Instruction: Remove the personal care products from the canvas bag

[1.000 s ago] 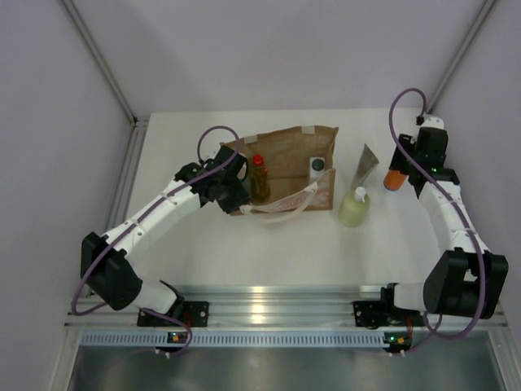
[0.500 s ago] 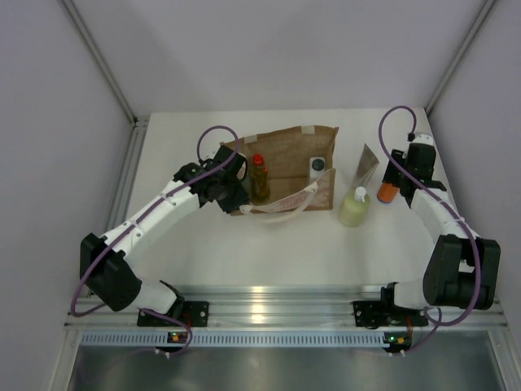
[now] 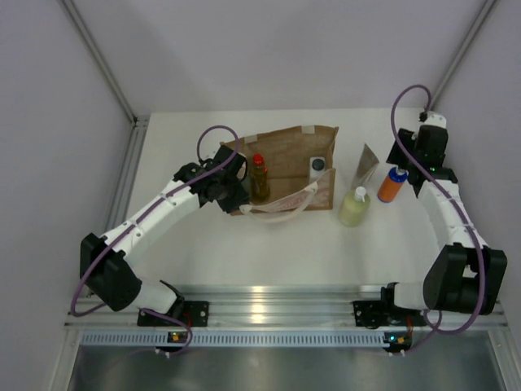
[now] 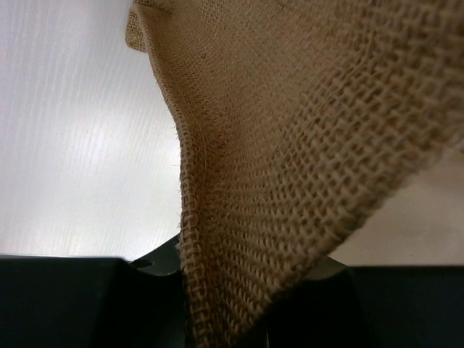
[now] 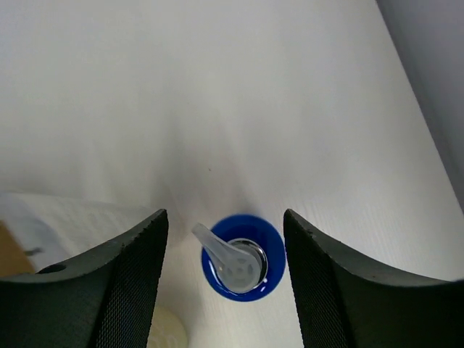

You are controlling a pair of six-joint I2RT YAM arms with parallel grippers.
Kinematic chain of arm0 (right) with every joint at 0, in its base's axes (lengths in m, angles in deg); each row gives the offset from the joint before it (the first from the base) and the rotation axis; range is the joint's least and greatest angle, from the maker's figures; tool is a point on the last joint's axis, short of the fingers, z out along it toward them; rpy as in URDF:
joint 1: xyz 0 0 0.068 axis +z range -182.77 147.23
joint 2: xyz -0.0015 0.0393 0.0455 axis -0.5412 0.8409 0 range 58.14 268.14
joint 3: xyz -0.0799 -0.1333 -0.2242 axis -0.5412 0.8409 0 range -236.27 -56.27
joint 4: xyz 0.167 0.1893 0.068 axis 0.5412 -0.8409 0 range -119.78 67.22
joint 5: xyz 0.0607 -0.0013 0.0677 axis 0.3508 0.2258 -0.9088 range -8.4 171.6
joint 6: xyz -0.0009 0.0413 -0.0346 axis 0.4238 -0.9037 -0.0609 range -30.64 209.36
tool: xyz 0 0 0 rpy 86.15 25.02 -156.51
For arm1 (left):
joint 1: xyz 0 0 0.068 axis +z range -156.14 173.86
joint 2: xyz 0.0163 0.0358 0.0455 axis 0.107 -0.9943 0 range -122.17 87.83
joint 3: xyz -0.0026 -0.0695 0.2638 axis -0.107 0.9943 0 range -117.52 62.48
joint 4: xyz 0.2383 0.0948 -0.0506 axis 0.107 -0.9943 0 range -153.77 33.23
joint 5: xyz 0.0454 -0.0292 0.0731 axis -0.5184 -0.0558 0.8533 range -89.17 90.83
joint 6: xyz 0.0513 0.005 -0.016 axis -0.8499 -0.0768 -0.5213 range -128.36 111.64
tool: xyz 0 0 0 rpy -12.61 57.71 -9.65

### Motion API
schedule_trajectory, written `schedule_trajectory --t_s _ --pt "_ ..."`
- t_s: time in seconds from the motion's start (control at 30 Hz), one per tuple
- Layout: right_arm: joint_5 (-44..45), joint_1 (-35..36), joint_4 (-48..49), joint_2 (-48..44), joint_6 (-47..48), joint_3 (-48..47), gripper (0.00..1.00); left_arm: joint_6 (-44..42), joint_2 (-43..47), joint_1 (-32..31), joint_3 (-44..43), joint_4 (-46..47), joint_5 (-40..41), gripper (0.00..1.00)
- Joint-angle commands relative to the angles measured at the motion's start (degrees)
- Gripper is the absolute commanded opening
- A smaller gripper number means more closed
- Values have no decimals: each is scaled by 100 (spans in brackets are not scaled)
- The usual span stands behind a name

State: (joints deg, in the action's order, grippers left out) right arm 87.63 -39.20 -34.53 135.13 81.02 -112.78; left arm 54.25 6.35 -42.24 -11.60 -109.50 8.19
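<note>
The canvas bag (image 3: 285, 155) lies in the middle of the table, its mouth toward me. My left gripper (image 3: 234, 186) is shut on the bag's left edge, and the woven fabric (image 4: 304, 145) fills the left wrist view. An amber red-capped bottle (image 3: 259, 177) and a white square dark-capped bottle (image 3: 317, 166) sit inside the bag. A flat sachet (image 3: 368, 163) and a pale-yellow bottle (image 3: 355, 208) stand on the table to its right. The orange-blue bottle (image 3: 392, 184) stands upright further right. My right gripper (image 5: 225, 217) hangs open above its blue pump top (image 5: 243, 257), with the fingers clear of it.
A white rope handle (image 3: 281, 208) trails from the bag's front. The enclosure walls stand close on both sides, and the right wall is near the right arm (image 3: 444, 204). A metal rail (image 3: 269, 305) runs along the near edge.
The right gripper set the orange-blue bottle down upright, opened, and drew back above it. The left gripper keeps its hold on the bag.
</note>
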Motion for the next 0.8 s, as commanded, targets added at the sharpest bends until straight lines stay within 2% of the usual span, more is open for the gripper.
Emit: schedule_trajectory --t_s 0.0,0.13,0.33,0.37,0.47,0.57,0.77 --pt "-355 19 -344 -448 -291 -1044 62 -82 246 -3 -36 -132 143 32" --pt "-732 581 -802 -413 -370 -2019 64 -91 255 -3 -36 -132 266 32" --pt "-813 2662 -1075 -264 -484 -2627 62 -144 263 -3 -115 -132 538 33" --pt "-648 3239 -1075 -194 -537 -2672 62 -170 255 -3 -150 -132 565 33" --pt "-384 4199 -1119 236 -599 -2944 61 -188 202 6 -203 -132 574 33" --pt "-6 4790 -1311 825 -511 -3322 61 -188 114 6 -238 -132 539 32" --pt "5 5117 -1646 1968 -406 -3928 62 -188 149 6 -291 -132 565 32"
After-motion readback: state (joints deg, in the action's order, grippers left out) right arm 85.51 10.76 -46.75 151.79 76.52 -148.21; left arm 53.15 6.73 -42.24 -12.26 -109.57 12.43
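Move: The red-capped bottle in the canvas bag stands about 42 cm to the right hand's left, level with it fore and aft and some 9 cm lower. The pump bottle in the bag is 5 cm to the left of it, and the white bottle lies 24 cm left of the hand and 2 cm ahead. From the left hand, the red-capped bottle is about 11 cm ahead, 6 cm right and 9 cm down. The open right hand arcs up and about 40 cm left, turning counter-clockwise, then sinks towards the red-capped bottle. ##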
